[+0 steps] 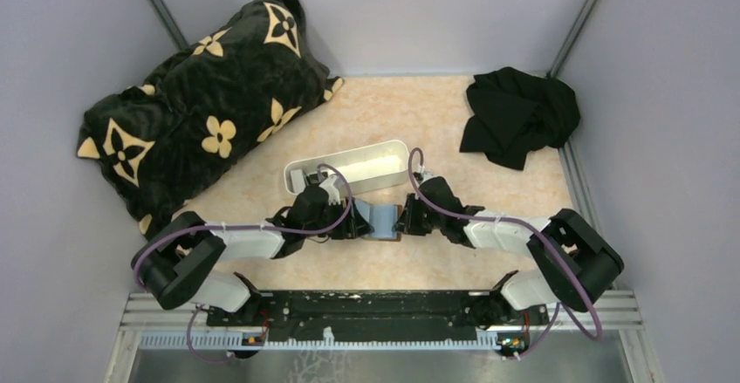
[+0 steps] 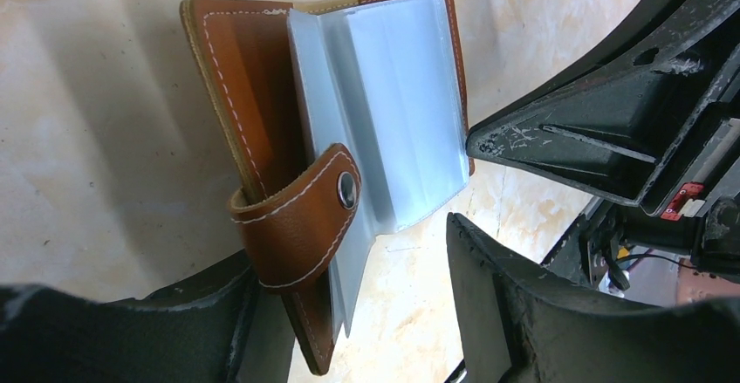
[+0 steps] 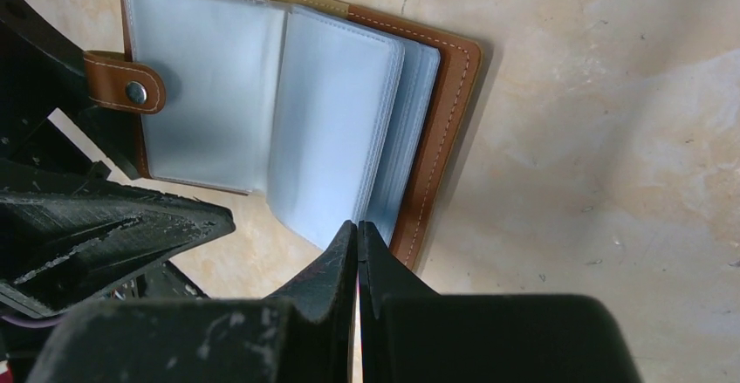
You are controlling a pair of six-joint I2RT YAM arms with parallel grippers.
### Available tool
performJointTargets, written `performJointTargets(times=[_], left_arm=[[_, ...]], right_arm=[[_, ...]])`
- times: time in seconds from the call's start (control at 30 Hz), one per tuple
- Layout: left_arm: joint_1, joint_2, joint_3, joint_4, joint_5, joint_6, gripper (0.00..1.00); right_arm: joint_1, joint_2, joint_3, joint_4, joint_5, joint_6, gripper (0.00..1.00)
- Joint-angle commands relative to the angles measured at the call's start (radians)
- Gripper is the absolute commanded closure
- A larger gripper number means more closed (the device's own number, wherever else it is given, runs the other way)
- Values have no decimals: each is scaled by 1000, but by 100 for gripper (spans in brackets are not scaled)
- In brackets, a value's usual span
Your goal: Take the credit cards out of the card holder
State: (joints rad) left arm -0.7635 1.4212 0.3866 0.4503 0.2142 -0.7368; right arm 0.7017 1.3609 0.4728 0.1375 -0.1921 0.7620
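Note:
The card holder (image 1: 381, 220) lies open on the table between my two grippers, brown leather outside, blue-grey plastic sleeves (image 3: 332, 130) fanned inside. Its snap strap (image 2: 301, 217) curls over the sleeves. My left gripper (image 2: 349, 252) is open, fingers wide apart, with the holder's near edge and strap between them, close to the left finger (image 2: 201, 313). My right gripper (image 3: 358, 230) is shut, its tip against the lower edge of the sleeve stack, and I see nothing between the fingers. No credit card shows in any view.
A long white tray (image 1: 349, 167) stands just behind the holder. A black cushion with cream flowers (image 1: 201, 112) fills the back left corner. A crumpled black cloth (image 1: 519, 112) lies at the back right. Walls close in the table's sides.

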Motion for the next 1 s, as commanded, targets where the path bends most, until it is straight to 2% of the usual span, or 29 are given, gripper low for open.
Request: performJointTargets(times=[0.0, 0.2, 0.67, 0.77, 0.83, 0.9, 0.97], left_arm=[[-5, -7, -26, -21, -1, 10, 35], [-4, -25, -35, -15, -3, 11, 35], [-5, -204, -41, -68, -8, 60, 37], [-5, -251, -32, -119, -20, 64, 37], [-5, -283, -24, -162, -48, 66, 36], [-5, -314, -19, -203, -75, 65, 37], [-5, -337, -17, -234, -92, 64, 37]], right_arm=[[-7, 7, 55, 62, -22, -9, 99], [-4, 4, 97, 49, -29, -19, 99], [25, 83, 162, 68, -50, -21, 99], [25, 65, 157, 62, -30, -14, 98], [25, 40, 155, 30, 7, -16, 91], [25, 15, 161, -18, 45, -27, 72], [25, 5, 172, -63, 60, -44, 61]])
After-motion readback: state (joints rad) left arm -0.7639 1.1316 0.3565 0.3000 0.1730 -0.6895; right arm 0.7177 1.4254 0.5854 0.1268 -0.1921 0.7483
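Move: Ahead and to the left of the right hand's shut fingertips lies the open card holder, its middle roughly 3 cm forward, 4 cm left and 1 cm lower; the tips are at the sleeves' near right corner. Its snap strap is some 8 cm left and 2 cm ahead of that hand, the white box about 12 cm ahead and 10 cm left. From the left hand the holder's middle lies about 3 cm ahead and 2 cm right. Rising about 3 cm while sweeping forward and left over the sleeves, the shut right fingers then sink about 1 cm, going on left, and finally part to roughly a third open as the hand eases slightly right. The left hand, keeping its fingers open, first edges back and right, then lifts about 5 cm away from the raised cover, tipping only slightly. ##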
